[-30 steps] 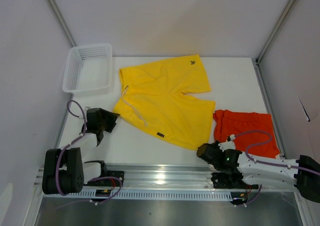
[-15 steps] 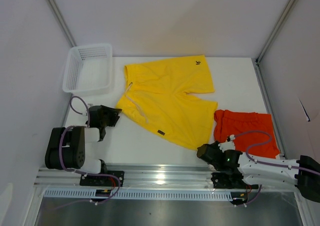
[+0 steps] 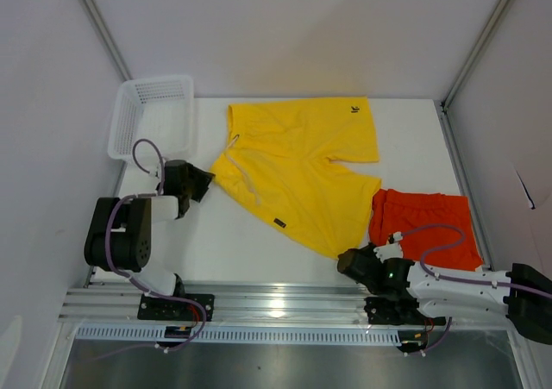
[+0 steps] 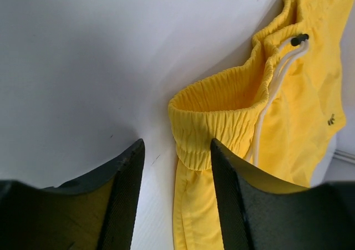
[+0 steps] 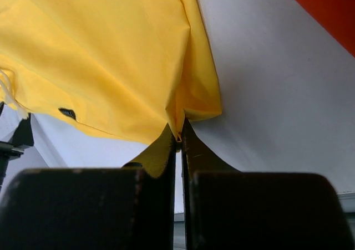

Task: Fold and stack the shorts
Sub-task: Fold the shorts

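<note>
The yellow shorts [image 3: 297,169] lie spread across the middle of the table, waistband to the left, black logo at the far right leg. My left gripper [image 3: 205,182] is at the waistband corner. In the left wrist view its jaws [image 4: 176,144] stand open around the gathered waistband [image 4: 222,111], with a gap on the left side, beside the white drawstring [image 4: 277,67]. My right gripper [image 3: 345,262] is shut on the near hem corner of the yellow shorts [image 5: 111,56], pinched at the fingertips [image 5: 179,131]. The orange-red shorts [image 3: 427,221] lie bunched at the right, partly under the right arm's cable.
A white mesh basket [image 3: 155,117] stands at the far left corner, just behind the left arm. Walls close in the table on the left, right and back. A metal rail [image 3: 276,303] runs along the near edge.
The yellow shorts have slid to the right and away from the near edge. My left gripper has moved farther back and to the right, staying at the waistband. The right gripper stays shut.
</note>
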### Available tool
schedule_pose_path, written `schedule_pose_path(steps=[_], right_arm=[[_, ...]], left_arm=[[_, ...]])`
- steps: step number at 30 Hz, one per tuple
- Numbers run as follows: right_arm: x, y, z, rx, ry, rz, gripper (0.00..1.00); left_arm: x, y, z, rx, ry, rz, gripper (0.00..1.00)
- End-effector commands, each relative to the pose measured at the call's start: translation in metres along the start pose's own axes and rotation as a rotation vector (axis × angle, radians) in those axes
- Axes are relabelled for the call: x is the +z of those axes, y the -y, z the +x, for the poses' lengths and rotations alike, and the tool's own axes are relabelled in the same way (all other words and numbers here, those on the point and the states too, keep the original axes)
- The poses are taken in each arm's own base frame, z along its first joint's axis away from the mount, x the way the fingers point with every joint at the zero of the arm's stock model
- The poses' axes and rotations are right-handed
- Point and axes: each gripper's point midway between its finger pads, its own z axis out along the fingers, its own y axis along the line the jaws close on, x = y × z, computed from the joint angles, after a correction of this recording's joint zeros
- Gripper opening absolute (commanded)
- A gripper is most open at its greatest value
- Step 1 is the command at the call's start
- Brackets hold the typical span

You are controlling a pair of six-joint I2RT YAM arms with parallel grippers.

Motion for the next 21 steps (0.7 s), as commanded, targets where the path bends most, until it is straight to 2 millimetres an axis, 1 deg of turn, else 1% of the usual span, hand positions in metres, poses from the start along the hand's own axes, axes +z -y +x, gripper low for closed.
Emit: schedule_pose_path(steps=[1, 2, 5, 7, 8, 9, 10, 11, 12, 13, 15, 16, 17, 20, 21], right_arm=[[-0.002, -0.02, 0.001, 0.262, 0.001, -0.025, 0.0], [-0.002, -0.02, 0.001, 0.262, 0.003, -0.026, 0.0], [-0.002, -0.019, 0.001, 0.256, 0.002, -0.026, 0.0], [-0.002, -0.019, 0.002, 0.257, 0.001, -0.027, 0.0], [-0.002, -0.019, 0.002, 0.255, 0.001, -0.027, 0.0], [-0.002, -0.019, 0.002, 0.253, 0.001, -0.026, 0.0], [-0.002, -0.019, 0.003, 0.252, 0.0, -0.026, 0.0], [-0.002, -0.021, 0.004, 0.251, -0.003, -0.029, 0.0], [-0.002, -0.02, 0.004, 0.249, -0.005, -0.026, 0.0], [-0.003, -0.02, 0.004, 0.247, -0.004, -0.026, 0.0], [-0.004, -0.02, 0.004, 0.243, -0.006, -0.027, 0.0], [-0.005, -0.019, 0.004, 0.241, -0.008, -0.027, 0.0], [-0.006, -0.018, 0.004, 0.239, -0.011, -0.027, 0.0], [-0.008, -0.017, 0.005, 0.233, -0.02, -0.031, 0.0], [-0.008, -0.016, 0.006, 0.231, -0.024, -0.031, 0.0]], left_arm=[[0.008, -0.011, 0.002, 0.106, 0.005, -0.141, 0.53], [0.008, -0.011, 0.002, 0.097, 0.004, -0.149, 0.52], [0.012, -0.01, 0.0, 0.077, 0.015, -0.158, 0.42], [0.013, -0.007, 0.0, 0.045, 0.014, -0.161, 0.27], [0.014, -0.006, 0.0, 0.036, 0.008, -0.16, 0.26], [0.016, -0.001, -0.001, 0.022, 0.007, -0.147, 0.24], [0.017, 0.003, 0.0, 0.017, 0.001, -0.137, 0.2], [0.019, 0.005, 0.004, 0.011, -0.023, -0.123, 0.18], [0.02, 0.009, 0.003, 0.008, -0.027, -0.111, 0.17], [0.021, 0.012, 0.003, 0.011, -0.033, -0.103, 0.13], [0.022, 0.013, 0.0, 0.014, -0.032, -0.095, 0.08], [0.02, 0.013, 0.005, 0.018, -0.057, -0.081, 0.04], [0.019, 0.014, 0.002, 0.028, -0.052, -0.071, 0.03], [0.013, 0.008, 0.002, 0.04, -0.057, -0.067, 0.02], [0.011, 0.003, 0.004, 0.043, -0.057, -0.068, 0.03]])
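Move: The left corner of the yellow shorts' waistband lies just past my open left fingertips, about 2 cm ahead, 1 cm right and 1 cm down. From that hand, the drawcord toggle is some 11 cm ahead and 7 cm right, the dark label 13 cm back and 17 cm right, and the white basket 18 cm ahead and 15 cm left. My right hand already pinches the shorts' near corner; from there the waistband corner is roughly 24 cm ahead and 30 cm left. I close my left fingers from about half open to shut, pinching the waistband corner, while easing that hand about 1.5 cm forward onto it, then down about 1 cm, with the fingers tipping a few degrees further down. My right hand stays put, keeping its pinch on the near corner. ##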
